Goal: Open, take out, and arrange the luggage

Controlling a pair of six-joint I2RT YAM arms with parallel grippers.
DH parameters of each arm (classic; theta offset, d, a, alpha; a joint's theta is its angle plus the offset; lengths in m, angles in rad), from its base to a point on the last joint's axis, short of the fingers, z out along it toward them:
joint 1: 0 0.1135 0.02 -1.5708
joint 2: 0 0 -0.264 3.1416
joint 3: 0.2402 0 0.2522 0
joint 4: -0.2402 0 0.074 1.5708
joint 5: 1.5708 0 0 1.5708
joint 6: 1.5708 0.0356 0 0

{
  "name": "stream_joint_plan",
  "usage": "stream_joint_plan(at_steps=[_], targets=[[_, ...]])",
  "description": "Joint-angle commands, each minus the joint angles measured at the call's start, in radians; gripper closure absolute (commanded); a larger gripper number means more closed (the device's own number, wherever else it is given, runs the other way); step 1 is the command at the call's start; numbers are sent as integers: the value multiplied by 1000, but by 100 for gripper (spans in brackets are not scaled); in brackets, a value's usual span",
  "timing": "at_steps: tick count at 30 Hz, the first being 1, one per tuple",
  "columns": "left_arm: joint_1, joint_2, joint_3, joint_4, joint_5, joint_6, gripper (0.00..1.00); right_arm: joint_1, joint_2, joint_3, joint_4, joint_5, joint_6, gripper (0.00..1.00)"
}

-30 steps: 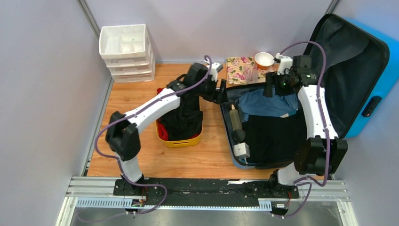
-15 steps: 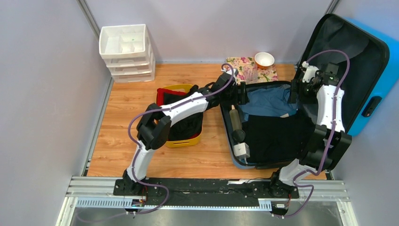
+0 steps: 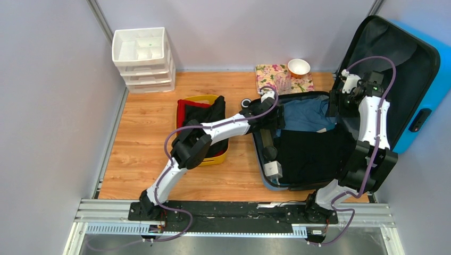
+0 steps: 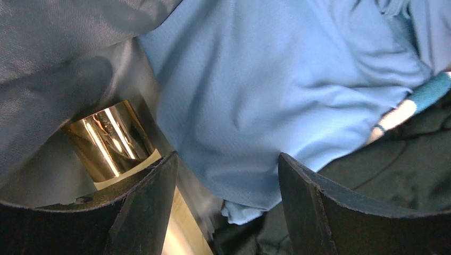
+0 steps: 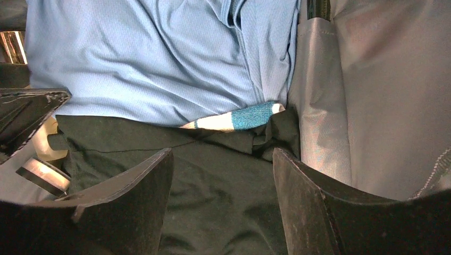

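The luggage (image 3: 432, 79), a bright-blue hard-shell suitcase, lies open at the right with its lid standing up and grey lining (image 5: 372, 95) showing. Inside are a light-blue garment (image 3: 306, 114), a black garment (image 3: 311, 154), a gold bottle (image 3: 266, 139) and a small white box (image 3: 273, 169). My left gripper (image 3: 274, 121) hangs open over the suitcase's left side. In the left wrist view the light-blue garment (image 4: 276, 90) fills the gap between the fingers and the gold bottle (image 4: 109, 138) sits by the left finger. My right gripper (image 5: 222, 164) is open above the black garment (image 5: 213, 191), near a white-and-teal sock (image 5: 239, 118).
A yellow tub (image 3: 213, 160) with black and red clothes stands left of the suitcase. A white drawer unit (image 3: 142, 58) is at the back left. A floral mat (image 3: 271, 74), a bowl (image 3: 299, 67) and a clear glass (image 3: 283, 82) sit behind the suitcase, and a tape roll (image 3: 245, 102) sits left of its back-left corner.
My left arm swung right and down to the suitcase's left side. My right gripper shifted from the suitcase's back edge to its right side, then held still.
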Motion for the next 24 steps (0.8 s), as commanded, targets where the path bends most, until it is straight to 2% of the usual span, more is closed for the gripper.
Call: stream_joint_plan(at_steps=[1,7,10,13,16,17,19,21,24], targets=[[-11,39,65,-4,-37,-44,23,-8,-19,-1,6,-24,-18,29],[-11,91,88,43,-9,-56,22,-12,-14,-4,5,-32,-18,29],[-11,111,97,71,11,-56,28,-15,-14,-7,5,-38,-16,29],[-11,123,105,121,31,-41,40,-16,-14,-7,5,-38,-16,29],[-9,128,128,144,39,-7,57,-19,-14,-3,3,-38,-19,29],[-9,126,137,146,40,16,73,-21,-16,-3,3,-38,-21,29],[-9,120,145,143,36,38,90,-22,-16,0,2,-39,-21,29],[-9,92,132,143,22,70,99,-22,-16,0,0,-41,-23,29],[-9,48,118,154,-1,143,100,-21,-13,-1,0,-42,-23,29]])
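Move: The blue shirt lies in the open suitcase with its middle some 10 cm to the right of my left hand, 3 cm farther out and 4 cm below; its near left corner is almost under my open fingers. The gold bottle sits about 8 cm back and 5 cm left of that hand, the striped sock 3 cm back and 16 cm right, the dark clothes 14 cm back and 12 cm right. From my right hand the shirt's middle is roughly 9 cm left, 6 cm ahead and 13 cm below. I sink my left hand about 3 cm onto the shirt's near left corner, easing some 2 cm forward as I go, with the fingers still slanting down and forward-right. Once low, I close them from wide open to shut, pinching a fold of the cloth, and at the very end come back up by 1.5 cm with a small shift to the right. ##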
